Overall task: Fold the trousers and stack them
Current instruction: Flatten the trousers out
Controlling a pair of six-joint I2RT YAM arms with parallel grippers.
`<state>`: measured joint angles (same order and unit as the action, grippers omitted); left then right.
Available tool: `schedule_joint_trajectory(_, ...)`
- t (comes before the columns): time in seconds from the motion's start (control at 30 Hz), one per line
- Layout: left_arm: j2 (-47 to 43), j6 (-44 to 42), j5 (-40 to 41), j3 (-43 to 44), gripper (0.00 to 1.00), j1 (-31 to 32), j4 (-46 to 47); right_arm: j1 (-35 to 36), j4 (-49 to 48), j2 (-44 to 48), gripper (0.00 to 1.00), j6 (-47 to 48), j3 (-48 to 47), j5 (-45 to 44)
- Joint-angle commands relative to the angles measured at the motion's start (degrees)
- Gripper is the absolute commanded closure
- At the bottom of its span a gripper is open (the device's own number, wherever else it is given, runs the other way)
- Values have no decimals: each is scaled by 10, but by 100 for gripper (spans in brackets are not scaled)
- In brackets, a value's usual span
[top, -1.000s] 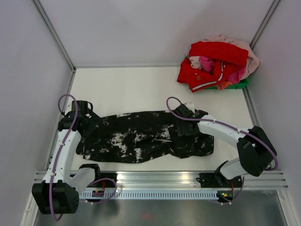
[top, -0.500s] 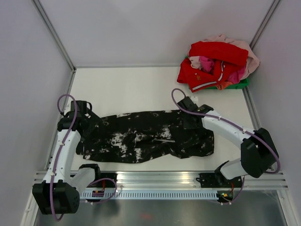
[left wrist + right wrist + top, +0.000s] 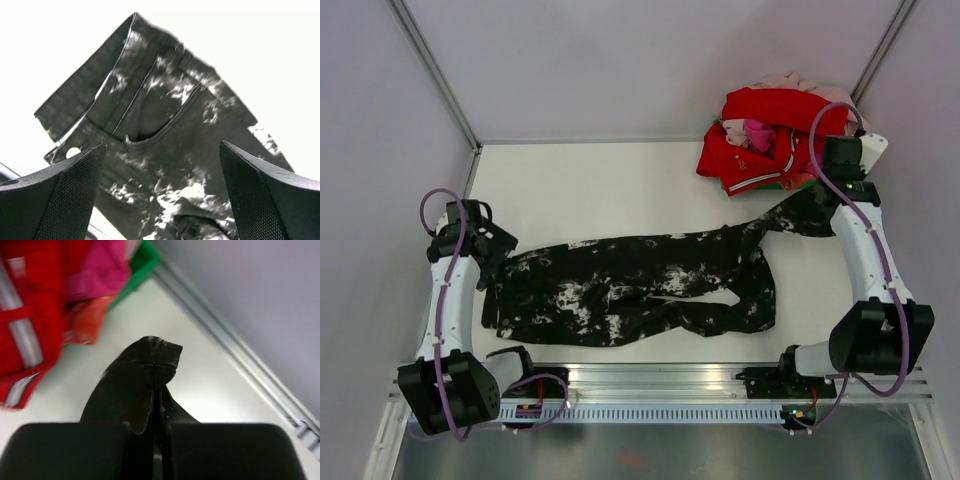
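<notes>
The trousers (image 3: 620, 290), black with white blotches, lie across the near half of the table, waist end at the left. One leg is drawn up and out toward the far right, and my right gripper (image 3: 830, 196) is shut on its end. The right wrist view shows a black hem fold (image 3: 152, 360) pinched in the shut right gripper (image 3: 160, 390). My left gripper (image 3: 486, 246) hangs open just above the waist end, with the pocket and waistband (image 3: 150, 110) below the left gripper (image 3: 161, 150) and nothing between its fingers (image 3: 65, 195).
A heap of red and pink clothes (image 3: 775, 130) sits in a green bin (image 3: 835, 178) at the far right corner, close to the right gripper. Aluminium rails (image 3: 235, 350) and grey walls border the table.
The right gripper shut on a trouser leg near the middle and carried it up to the far right, stretching that leg out. The left arm drew back slightly to the left, still open.
</notes>
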<state>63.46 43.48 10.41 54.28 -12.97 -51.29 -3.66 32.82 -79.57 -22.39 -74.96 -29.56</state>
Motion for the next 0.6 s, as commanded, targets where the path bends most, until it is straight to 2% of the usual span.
schedule_joint_trajectory(0.0,26,-12,17,18,1,-13,14,-41,-20,-23,100,38,-12,-68)
schedule_joint_trajectory(0.2,44,-9,7,-2,1,-49,27,-92,-27,3,100,43,38,-84)
schedule_joint_trajectory(0.43,96,-2,15,-18,1,-60,65,-115,-88,38,100,28,112,-15)
schedule_joint_trajectory(0.57,149,-24,-31,-23,4,-125,102,-115,-96,30,100,24,113,29)
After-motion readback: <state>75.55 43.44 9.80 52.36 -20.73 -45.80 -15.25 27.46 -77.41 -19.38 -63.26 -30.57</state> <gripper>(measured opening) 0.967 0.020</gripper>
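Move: From the right hand, which holds the trousers' right end up in the air, the bare table strip to the right of the cloth lies about 7 cm right, 6 cm back and 21 cm below. The clothes pile is some 19 cm ahead, 5 cm left and 13 cm lower; the slack leg is roughly 19 cm back, 19 cm left, on the table. For the left hand, the trousers' far left corner is about 6 cm ahead, 4 cm left and 10 cm down. Keeping the trousers' right end pinched in shut fingers, the right hand sweeps some 7 cm to the right, 5 cm back and 5 cm down, away from the clothes pile, its sideways travel easing out and turning slightly back at the end. The left hand, still wide open, sinks about 5 cm and goes 3 to 4 cm left towards the trousers' left end, with a slight tilt. ##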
